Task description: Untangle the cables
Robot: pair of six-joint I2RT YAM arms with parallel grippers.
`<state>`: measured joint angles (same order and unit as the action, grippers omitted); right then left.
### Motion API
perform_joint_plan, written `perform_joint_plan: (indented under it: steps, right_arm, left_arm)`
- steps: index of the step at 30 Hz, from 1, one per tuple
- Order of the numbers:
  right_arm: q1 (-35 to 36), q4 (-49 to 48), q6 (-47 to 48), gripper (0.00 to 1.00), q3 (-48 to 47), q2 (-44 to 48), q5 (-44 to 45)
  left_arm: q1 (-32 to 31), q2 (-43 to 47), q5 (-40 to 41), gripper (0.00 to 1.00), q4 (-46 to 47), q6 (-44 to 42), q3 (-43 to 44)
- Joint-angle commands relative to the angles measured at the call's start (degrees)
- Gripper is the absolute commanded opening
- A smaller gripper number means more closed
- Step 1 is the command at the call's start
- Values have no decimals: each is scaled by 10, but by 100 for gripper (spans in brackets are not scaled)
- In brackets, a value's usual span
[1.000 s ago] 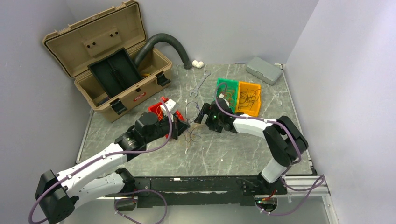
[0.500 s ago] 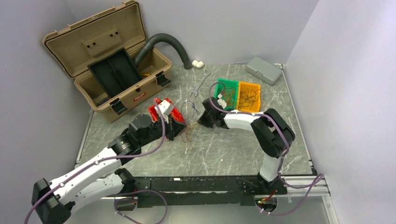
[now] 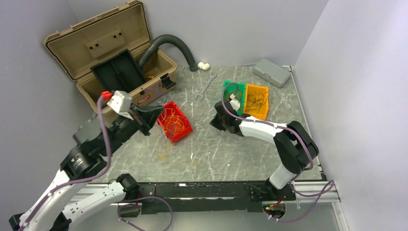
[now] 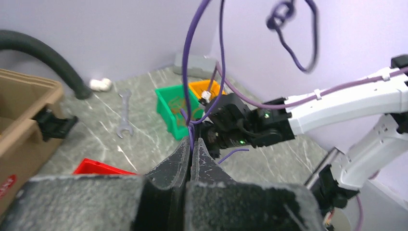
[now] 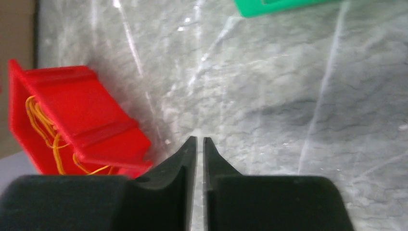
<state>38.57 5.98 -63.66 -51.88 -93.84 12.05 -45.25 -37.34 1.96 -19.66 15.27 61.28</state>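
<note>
My left gripper (image 3: 156, 111) is raised above the table's left side, beside the toolbox. In the left wrist view it (image 4: 192, 143) is shut on thin purple cables (image 4: 188, 77) that rise from its tips toward the frame top. My right gripper (image 3: 215, 122) sits low near the table's middle, facing the left one. In the right wrist view it (image 5: 199, 139) is shut, with nothing visible between its tips. Orange cables (image 3: 175, 122) lie in a red bin (image 3: 185, 132). Black cables (image 3: 257, 98) fill an orange bin (image 3: 263, 114).
An open tan toolbox (image 3: 110, 67) stands at the back left with a dark corrugated hose (image 3: 173, 43) behind it. A wrench (image 3: 206, 85) lies near the green bin (image 3: 234, 85). A grey case (image 3: 272, 72) sits at the back right corner.
My left arm has lifted and pulled back to the left with the purple cables, uncovering the red bin. My right gripper has gone from open to shut.
</note>
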Motion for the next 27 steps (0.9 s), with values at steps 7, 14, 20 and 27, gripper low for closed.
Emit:
perform_joint_plan:
  steps: [7,14,20,27]
  right_arm:
    - [5,-237,221,78,82,102,-191]
    - [4,-254,294,81,112,195,-222]
    - [3,-266,341,98,174,328,-186]
    - [4,-255,427,98,215,464,-249]
  left_arm:
    - [-2,26,24,0,-25,2,-37]
    - [-1,-22,-14,0,-15,-5,-35]
    - [-2,-111,-80,0,-32,-8,9]
    - [-3,-207,-143,0,-39,-14,62]
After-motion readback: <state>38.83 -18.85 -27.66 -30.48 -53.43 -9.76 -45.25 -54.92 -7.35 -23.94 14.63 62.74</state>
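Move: The left fingers already pinch the purple cable; that pinch lies roughly 17 cm left of the right hand, 13 cm back and 33 cm above. The red bin is about 15 cm left of the right hand, 2 cm ahead and a little below; the green bin some 13 cm ahead and 9 cm right. From the left hand the red bin is about 15 cm straight ahead and 37 cm below. Right hand opens, tips up, rises 17 cm and back towards the purple cable, which left lowers 9 cm. ##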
